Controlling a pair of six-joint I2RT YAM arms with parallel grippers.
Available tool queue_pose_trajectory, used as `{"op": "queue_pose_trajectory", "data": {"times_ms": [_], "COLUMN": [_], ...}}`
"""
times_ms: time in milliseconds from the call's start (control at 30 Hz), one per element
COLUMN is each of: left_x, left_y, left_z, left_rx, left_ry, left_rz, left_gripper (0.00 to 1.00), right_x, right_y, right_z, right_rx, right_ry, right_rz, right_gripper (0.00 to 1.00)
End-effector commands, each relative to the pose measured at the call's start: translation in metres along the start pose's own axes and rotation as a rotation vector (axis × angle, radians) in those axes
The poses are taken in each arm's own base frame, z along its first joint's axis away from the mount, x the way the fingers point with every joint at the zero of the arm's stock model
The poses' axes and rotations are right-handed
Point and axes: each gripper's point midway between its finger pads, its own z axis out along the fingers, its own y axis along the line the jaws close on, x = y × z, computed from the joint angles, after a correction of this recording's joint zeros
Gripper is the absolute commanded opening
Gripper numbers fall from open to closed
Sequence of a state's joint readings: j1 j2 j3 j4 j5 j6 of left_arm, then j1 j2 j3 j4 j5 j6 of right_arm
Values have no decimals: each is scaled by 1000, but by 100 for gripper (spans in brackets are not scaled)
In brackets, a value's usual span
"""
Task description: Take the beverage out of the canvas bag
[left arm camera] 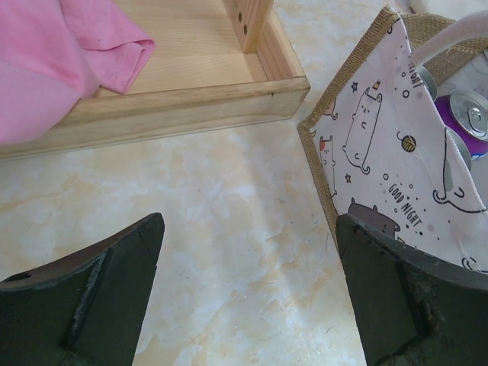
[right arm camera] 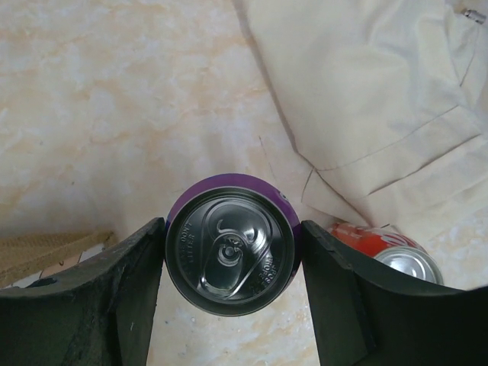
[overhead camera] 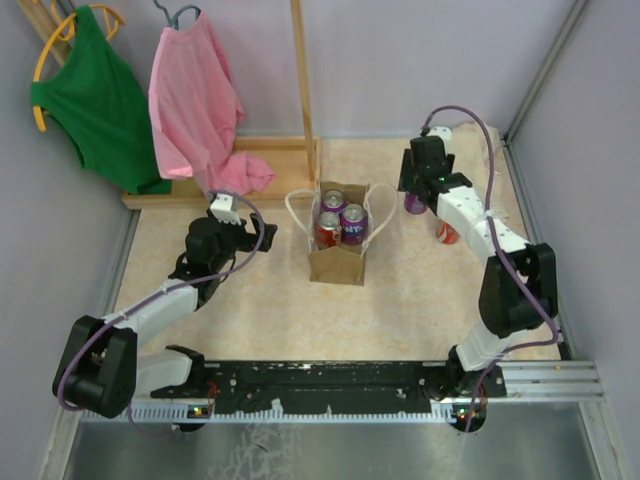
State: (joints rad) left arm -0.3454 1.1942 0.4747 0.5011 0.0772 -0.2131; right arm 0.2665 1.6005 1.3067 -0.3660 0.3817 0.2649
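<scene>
The canvas bag (overhead camera: 338, 262) stands open in the middle of the table, with two purple cans (overhead camera: 352, 218) and a red can (overhead camera: 328, 228) upright inside. My right gripper (right arm camera: 232, 282) is to the right of the bag, shut on another purple beverage can (right arm camera: 232, 254) seen from above, one finger on each side; this can (overhead camera: 413, 204) shows under the wrist in the top view. My left gripper (left arm camera: 248, 282) is open over bare table just left of the bag (left arm camera: 381, 152), whose cat-print lining shows.
A red can (right arm camera: 385, 252) lies on the table right of the held can, next to a cream-beige cloth (right arm camera: 381, 99). A wooden rack base (left arm camera: 191, 84) with a pink shirt (left arm camera: 53, 61) sits behind the left gripper. A green shirt (overhead camera: 95, 100) hangs at far left.
</scene>
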Motion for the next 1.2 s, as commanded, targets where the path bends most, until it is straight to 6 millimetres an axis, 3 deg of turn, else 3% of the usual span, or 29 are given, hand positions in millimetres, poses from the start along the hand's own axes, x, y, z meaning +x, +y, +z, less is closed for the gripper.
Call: {"op": "queue_pose_trajectory", "data": {"times_ms": [0, 367, 600, 967, 1000, 1067, 1167], "left_x": [-18, -19, -17, -17, -18, -18, -17], "left_y": [-10, -9, -8, -7, -7, -7, -8], "left_z": [2, 3, 3, 0, 0, 0, 0], "left_rx": [37, 30, 25, 17, 19, 20, 24], "left_ry": [-46, -43, -37, -42, -44, -44, -43], "left_rz": [2, 11, 14, 14, 13, 11, 10], "left_gripper": [100, 100, 100, 100, 100, 100, 100], "right_x": [-42, -8, -1, -8, -9, -8, -5], "right_y": [17, 23, 22, 3, 2, 0, -3], "right_z": [6, 52, 62, 66, 66, 65, 64], "right_rx": [-50, -29, -12, 65, 71, 81, 95], "right_ry": [-150, -60, -54, -86, -87, -82, -79], "right_rz": [57, 30, 33, 59, 59, 57, 61], "right_gripper": [0, 0, 0, 0, 3, 19, 59]}}
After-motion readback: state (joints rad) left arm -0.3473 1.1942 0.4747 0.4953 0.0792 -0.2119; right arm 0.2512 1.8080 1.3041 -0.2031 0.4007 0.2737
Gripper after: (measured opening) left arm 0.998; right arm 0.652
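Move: The right hand already holds a purple can upright. Its set-down spot on the open table lies about 4 cm ahead and some 15 cm below. Seen from this hand, the red can stands roughly 11 cm to the right and 4 cm back, the cream cloth lies around 17 cm ahead and 14 cm right, and the canvas bag sits some 20 cm left and 2 cm back. From the idle left hand, that spot is about 41 cm right and 12 cm ahead. Down and a little forward, the right hand lowers the gripped purple can about 6.5 cm towards the bare table between the canvas bag and the cream cloth. The sinking ends partway; the hand then eases on level, finishing about 4 cm farther out. The wrist hardly tilts, and the fingers keep their hold as the can comes to the tabletop. ##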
